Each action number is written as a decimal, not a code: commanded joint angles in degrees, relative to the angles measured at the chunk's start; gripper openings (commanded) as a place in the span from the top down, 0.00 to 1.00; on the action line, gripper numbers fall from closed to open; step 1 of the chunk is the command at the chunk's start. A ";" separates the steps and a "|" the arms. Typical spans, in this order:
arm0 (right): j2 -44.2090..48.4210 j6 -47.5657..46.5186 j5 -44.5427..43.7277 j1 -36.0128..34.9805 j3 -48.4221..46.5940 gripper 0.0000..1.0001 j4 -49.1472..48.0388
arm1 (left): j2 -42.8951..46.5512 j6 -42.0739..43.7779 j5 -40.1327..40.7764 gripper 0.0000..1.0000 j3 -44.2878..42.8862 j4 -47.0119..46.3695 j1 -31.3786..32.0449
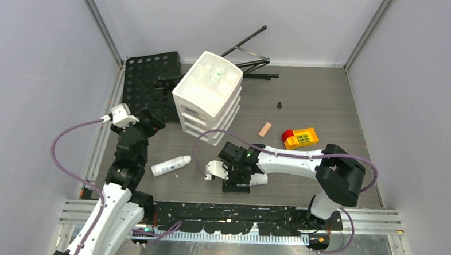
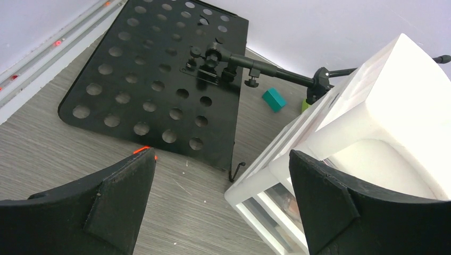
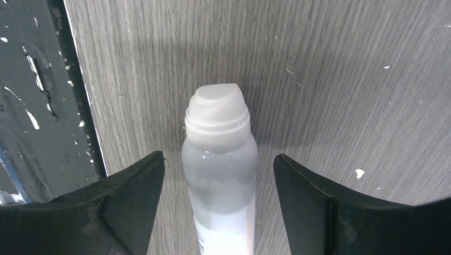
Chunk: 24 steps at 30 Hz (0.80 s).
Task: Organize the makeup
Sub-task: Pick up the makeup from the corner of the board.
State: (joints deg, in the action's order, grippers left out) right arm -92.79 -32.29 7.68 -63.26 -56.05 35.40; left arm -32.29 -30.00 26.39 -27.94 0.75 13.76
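A white bottle [image 3: 220, 180] lies flat on the table, its cap [image 3: 218, 114] pointing away in the right wrist view. My right gripper [image 3: 218, 155] is low over it and open, one finger on each side with a gap to each. From above, the right gripper [image 1: 236, 184] hides most of this bottle [image 1: 259, 179]. A second white bottle [image 1: 171, 166] lies to the left, between the arms. My left gripper [image 2: 222, 154] is open and holds nothing, above the table by a corner of the white drawer unit [image 2: 372, 106]. In the top view the left gripper [image 1: 153, 122] is left of the drawer unit [image 1: 207, 95].
A red-and-yellow block [image 1: 300, 138] and a small tan wooden block [image 1: 265, 129] lie right of the drawers. A small black piece [image 1: 280, 104] stands behind them. A black perforated plate [image 1: 150, 81] with a folded stand [image 1: 249, 54] lies at the back. A teal block [image 2: 274, 99] sits behind the drawers.
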 commanded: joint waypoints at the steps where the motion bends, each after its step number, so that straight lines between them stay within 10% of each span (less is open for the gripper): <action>1: -1.29 -2.34 -0.79 -0.38 -2.01 0.21 -1.76 | -0.58 0.13 1.30 0.02 0.06 -1.59 0.13; 15: -8.26 -6.28 -1.35 -0.56 -8.08 0.23 6.46 | -1.96 0.55 0.43 0.02 -0.62 -1.61 0.13; 24: -10.17 -6.60 -3.21 -0.62 -9.30 0.49 7.93 | -1.63 0.65 0.44 0.02 -0.47 -1.61 0.13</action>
State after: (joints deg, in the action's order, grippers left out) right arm -102.15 -37.65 6.09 -63.61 -63.99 42.63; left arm -34.37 -29.76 26.35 -27.94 0.75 13.76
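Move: The white bottle lies on its side under the right gripper, cap end to the left; its middle is about 4 cm right of the hand, 1 cm ahead and 2 cm below. Farther out stand the tan block, some 20 cm ahead and 9 cm right, and the yellow toy phone, roughly 17 cm ahead and 22 cm right. The second bottle is about 21 cm left and 5 cm ahead. From the left hand, the bottle to grip lies some 32 cm right, 14 cm back and 23 cm down. Lower the right gripper about 1.5 cm over the cap end of the bottle, easing roughly 1 cm forward as it goes and tilting the wrist some 10 degrees, so that the fingers straddle the shoulder just behind the cap. Then stay low and close from wide to about half open, until the pads pinch the bottle from both sides. ##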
